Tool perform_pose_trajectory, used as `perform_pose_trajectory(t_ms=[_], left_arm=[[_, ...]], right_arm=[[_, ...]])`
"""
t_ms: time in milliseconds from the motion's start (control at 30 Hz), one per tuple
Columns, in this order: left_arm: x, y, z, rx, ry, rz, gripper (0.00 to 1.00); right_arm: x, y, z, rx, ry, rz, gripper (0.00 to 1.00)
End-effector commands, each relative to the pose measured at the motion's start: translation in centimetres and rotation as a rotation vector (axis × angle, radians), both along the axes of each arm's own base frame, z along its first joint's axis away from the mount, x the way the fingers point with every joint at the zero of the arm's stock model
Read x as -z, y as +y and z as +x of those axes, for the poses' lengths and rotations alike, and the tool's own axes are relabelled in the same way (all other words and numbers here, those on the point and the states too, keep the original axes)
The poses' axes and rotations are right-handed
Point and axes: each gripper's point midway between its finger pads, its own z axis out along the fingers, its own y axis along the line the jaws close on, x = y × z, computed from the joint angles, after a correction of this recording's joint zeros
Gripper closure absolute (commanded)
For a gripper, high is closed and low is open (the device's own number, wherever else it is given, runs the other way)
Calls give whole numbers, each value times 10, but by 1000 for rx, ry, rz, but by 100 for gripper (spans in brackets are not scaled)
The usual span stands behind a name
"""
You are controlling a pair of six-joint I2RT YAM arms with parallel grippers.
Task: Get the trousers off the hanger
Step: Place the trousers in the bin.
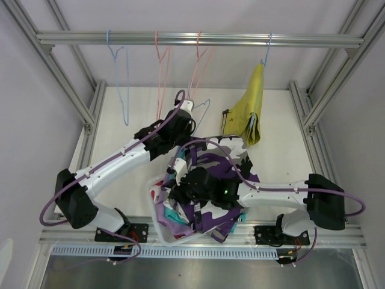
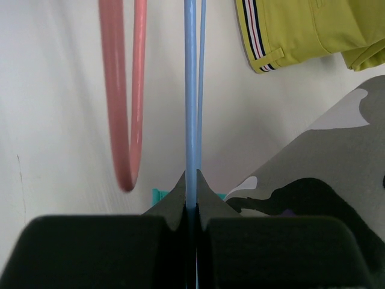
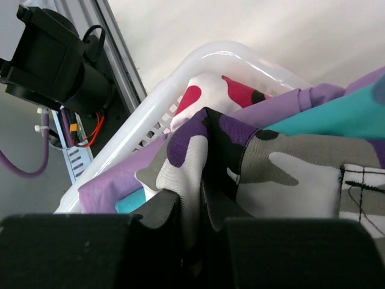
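Observation:
My left gripper (image 1: 185, 108) is shut on the thin wire of an empty blue hanger (image 2: 190, 90), below the rail; it shows in the top view (image 1: 204, 109). My right gripper (image 1: 179, 191) is above the white basket (image 1: 155, 208), shut on a fold of the purple-black-white camouflage shorts (image 3: 192, 162), which spread over the basket (image 1: 210, 165). Red-and-white shorts (image 3: 207, 93), lilac shorts (image 3: 111, 186) and teal shorts (image 3: 325, 120) lie in the basket under them. Mustard yellow shorts (image 1: 255, 108) with a striped side band (image 2: 255, 36) hang on a blue hanger at the rail's right.
An empty blue hanger (image 1: 120, 78) and two empty pink hangers (image 1: 161, 72) hang from the metal rail (image 1: 198, 39). One pink hanger (image 2: 123, 96) hangs close left of my left gripper. Frame posts (image 1: 90, 114) stand at both sides.

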Motion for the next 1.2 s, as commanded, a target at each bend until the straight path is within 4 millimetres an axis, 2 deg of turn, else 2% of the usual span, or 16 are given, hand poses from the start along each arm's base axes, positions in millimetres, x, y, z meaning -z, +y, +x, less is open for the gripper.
perform_pose_trajectory(t_ms=[0,100,133,200,233,333,367,400,467,567,600,733,933,1100,1167], left_arm=[[-39,-7,1,6,-57,-109,100],[-39,-7,0,13,-52,-112,100],[-38,-8,0,13,-50,-113,99],[-39,-8,0,16,-51,-116,99],[-38,-8,-1,17,-49,-116,100],[-39,-9,-1,21,-48,-119,99],[-38,-9,-1,22,-46,-118,99],[-39,-10,-1,24,-46,-121,99],[-40,-10,-2,26,-48,-123,99],[-42,-8,-3,23,-51,-124,100],[-43,-9,-2,24,-54,-127,99],[-46,-8,-4,27,-60,-134,100],[-49,-8,-4,30,-66,-141,99],[-48,-8,-4,32,-63,-139,99],[-50,-9,-4,32,-66,-141,99]], right_arm=[[33,-1,-26,-32,76,-25,100],[47,-5,-30,2,86,-43,97],[49,-5,-31,0,86,-48,85],[50,-8,-35,6,76,-71,69],[42,-5,-34,11,66,-67,57],[18,-8,-36,21,27,-67,40],[-7,-2,-40,16,12,-16,38],[-8,-9,-39,32,-1,-45,36],[-32,-9,-39,37,-15,-10,33],[-63,-22,-39,59,-30,29,30],[-81,-29,-39,75,-48,59,30],[-111,-56,-30,136,-97,90,29],[-123,-95,-11,247,-161,84,29],[-133,-86,-27,135,-150,151,22],[-127,-79,-32,100,-145,147,22]])
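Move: My right hand pinches one end of the camo trousers over the bin's left part. The bin's middle lies about 8 cm to its right, level fore and aft and some 8 cm below. The bulk of the trousers is roughly 13 cm to its right, 5 cm ahead and a little lower. The blue hanger my left hand holds is about 19 cm ahead, 7 cm right and 9 cm above. From my left hand the bin is some 15 cm back, 2 cm right and 17 cm down. I open my right fingers wide and let go of the camo trousers, sinking about a centimetre and drawing back roughly 4 cm. Then I lift the open hand clear some 13 cm and swing it 8 to 9 cm right over the bin, turning it slightly clockwise. My left hand keeps its pinch on the blue hanger, rising barely a centimetre. ##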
